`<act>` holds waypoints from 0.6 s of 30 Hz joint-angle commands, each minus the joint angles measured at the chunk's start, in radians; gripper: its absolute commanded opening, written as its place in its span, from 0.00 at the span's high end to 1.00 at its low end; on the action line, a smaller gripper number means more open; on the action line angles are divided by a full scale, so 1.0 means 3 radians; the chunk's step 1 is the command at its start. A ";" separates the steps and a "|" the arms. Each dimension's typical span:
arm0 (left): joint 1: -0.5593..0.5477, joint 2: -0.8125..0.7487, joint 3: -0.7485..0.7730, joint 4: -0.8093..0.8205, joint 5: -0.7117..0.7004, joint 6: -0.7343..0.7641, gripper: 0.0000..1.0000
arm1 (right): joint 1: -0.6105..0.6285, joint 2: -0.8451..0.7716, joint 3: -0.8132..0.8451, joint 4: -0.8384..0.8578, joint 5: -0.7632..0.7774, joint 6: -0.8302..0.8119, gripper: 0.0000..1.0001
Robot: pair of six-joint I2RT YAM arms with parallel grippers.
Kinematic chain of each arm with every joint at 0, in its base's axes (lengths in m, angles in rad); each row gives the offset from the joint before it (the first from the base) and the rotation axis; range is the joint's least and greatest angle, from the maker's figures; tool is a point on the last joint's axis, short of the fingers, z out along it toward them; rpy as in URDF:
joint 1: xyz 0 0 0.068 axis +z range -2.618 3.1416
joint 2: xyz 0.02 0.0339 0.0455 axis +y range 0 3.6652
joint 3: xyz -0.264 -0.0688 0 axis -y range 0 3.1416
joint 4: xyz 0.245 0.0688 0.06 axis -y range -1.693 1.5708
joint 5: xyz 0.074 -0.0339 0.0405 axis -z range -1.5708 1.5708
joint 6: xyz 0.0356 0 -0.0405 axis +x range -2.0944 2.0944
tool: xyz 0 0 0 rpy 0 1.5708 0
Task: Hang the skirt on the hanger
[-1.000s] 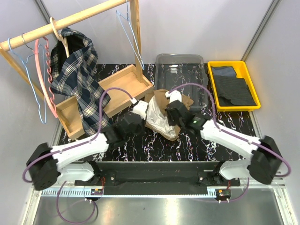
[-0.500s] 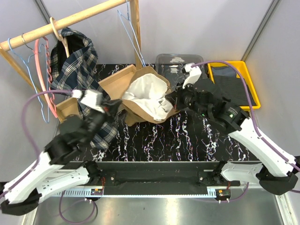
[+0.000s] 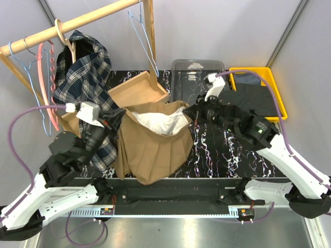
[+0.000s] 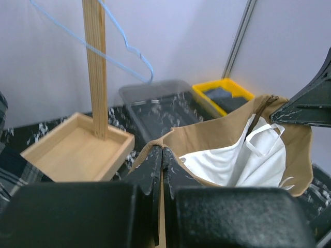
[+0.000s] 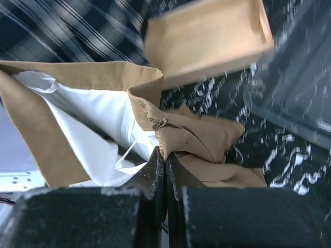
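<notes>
The tan skirt [image 3: 152, 150] hangs spread between both grippers above the table, waistband up, its white lining [image 3: 158, 121] showing in the opening. My left gripper [image 3: 118, 120] is shut on the waistband's left end [image 4: 155, 150]. My right gripper [image 3: 190, 111] is shut on the waistband's right end [image 5: 178, 139], near a small metal clasp [image 5: 160, 124]. The light-blue wire hanger [image 3: 145, 44] hangs from the wooden rail at the back, above and behind the skirt; it also shows in the left wrist view [image 4: 114, 54].
The wooden rack [image 3: 77, 23] carries a plaid shirt [image 3: 85, 88], a pink hanger [image 3: 46, 88] and another blue wire hanger [image 3: 26, 77]. Its wooden tray base [image 3: 139, 90] lies behind the skirt. A clear bin [image 3: 199, 77] and a yellow bin [image 3: 258, 90] with dark cloth stand at the back right.
Both arms lifted the skirt off the table and pulled apart. It went from a crumpled heap to a hanging, opened sheet, its hem dropping toward the near edge.
</notes>
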 commanded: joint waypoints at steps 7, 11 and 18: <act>0.0010 -0.0159 -0.0675 0.0277 -0.0218 -0.0188 1.00 | 0.0017 -0.0111 -0.0662 0.0492 0.0332 0.0224 1.00; 0.0010 -0.0047 -0.0451 0.0277 -0.0295 -0.0045 1.00 | 0.0012 -0.0188 -0.0473 0.0543 0.0506 0.0086 1.00; 0.0010 -0.0011 -0.0072 0.0277 -0.0428 0.0155 1.00 | 0.0017 -0.0377 -0.0283 0.0589 0.0649 -0.0078 1.00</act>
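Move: Both hands already pinch the brown skirt's waistband; the skirt's middle hangs some 10 cm right of the left hand, 12 cm below and 5 cm back, and 10 cm left of the right hand, 12 cm below and 8 cm back. The plaid skirt is about 14 cm left and 8 cm ahead of the left hand, a little lower. From the right hand the gray bin lies roughly 25 cm ahead, 6 cm right, 35 cm below. Down fast together, then back up: both hands shake the brown skirt, sinking about 10 cm in step and rising again 5 to 6 cm, ending still below where they began. The fingers tip down roughly 10 degrees on the drop and level off again on the rise; late on, the right hand draws slightly right and turns a little clockwise. Both grippers stay shut on the waistband. ##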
